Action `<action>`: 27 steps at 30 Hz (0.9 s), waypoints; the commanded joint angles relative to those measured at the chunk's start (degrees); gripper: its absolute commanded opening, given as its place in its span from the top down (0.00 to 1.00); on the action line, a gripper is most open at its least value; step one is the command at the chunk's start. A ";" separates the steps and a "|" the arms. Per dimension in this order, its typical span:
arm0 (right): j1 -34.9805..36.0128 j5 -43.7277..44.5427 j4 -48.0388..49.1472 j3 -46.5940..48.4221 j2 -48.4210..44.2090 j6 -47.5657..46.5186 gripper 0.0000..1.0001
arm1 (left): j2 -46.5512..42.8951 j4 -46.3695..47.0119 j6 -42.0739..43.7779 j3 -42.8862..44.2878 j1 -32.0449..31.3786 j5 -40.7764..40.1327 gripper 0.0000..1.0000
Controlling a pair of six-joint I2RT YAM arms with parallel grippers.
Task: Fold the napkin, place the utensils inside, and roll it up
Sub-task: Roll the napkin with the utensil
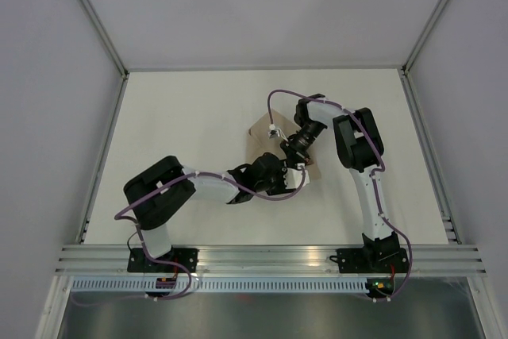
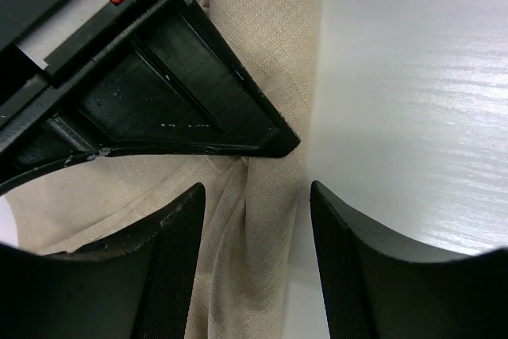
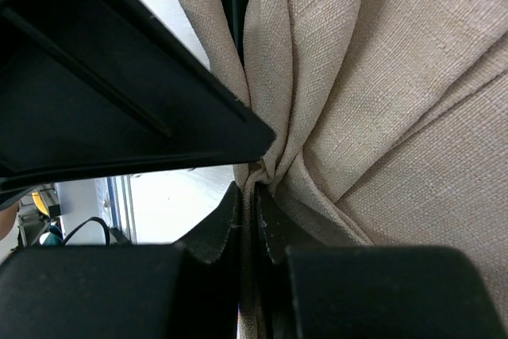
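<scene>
The beige napkin (image 1: 255, 139) lies mid-table, bunched up where both grippers meet. My right gripper (image 1: 295, 148) is shut on a gathered pleat of the cloth; in the right wrist view the fabric (image 3: 381, 77) fans out from the pinch at the gripper (image 3: 254, 196). My left gripper (image 1: 279, 174) comes in from the near side. It stands open, and its fingers (image 2: 167, 260) straddle a raised ridge of napkin (image 2: 254, 275) without touching it. The right gripper's black finger (image 2: 182, 93) sits just beyond. A dark utensil handle shows between the napkin's folds.
The white table (image 1: 175, 132) is enclosed by pale walls with metal corner posts (image 1: 103, 29). An aluminium rail (image 1: 262, 258) carrying both arm bases runs along the near edge. A purple cable (image 1: 278, 97) loops above the right wrist.
</scene>
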 commanded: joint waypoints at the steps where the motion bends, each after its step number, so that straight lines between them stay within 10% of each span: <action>1: 0.25 6.73 1.08 -0.21 3.72 -2.49 0.99 | 1.15 -1.71 2.17 2.13 1.15 3.52 0.39; 10: 0.25 6.82 1.08 -0.12 3.89 -2.22 0.99 | 4.13 -6.35 -1.08 4.24 3.09 8.35 0.50; 17: 0.25 6.47 1.08 -0.30 3.63 -2.40 0.98 | 6.50 -10.58 -5.30 5.99 3.18 12.22 0.86; 27: -0.54 2.69 7.74 -5.21 -7.94 -0.47 0.50 | 7.47 -16.55 -12.86 9.25 8.01 26.36 0.98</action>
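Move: The near-side fold of the rolled napkin lies between the left hand's open fingers, about 1 cm to their right and 1 cm below. The right hand already pinches the same fold, right at its fingertips, some 4 cm right of the left hand and 1 cm farther out. From the right hand, the utensil's dark handle shows in the fold roughly 6 cm left and 1 cm back, and the flat part of the napkin is centred some 8 cm ahead and 4 cm left. The napkin's near fold passes from one grip to the other: the left hand settles down about 1.5 cm over it, closes from wide to nearly shut and pinches it beside the right fingers, its fingertips tipping some 20 degrees further down. The right hand holds still until the left has its grip, then opens about the fold and starts to rise, about 1 cm. ##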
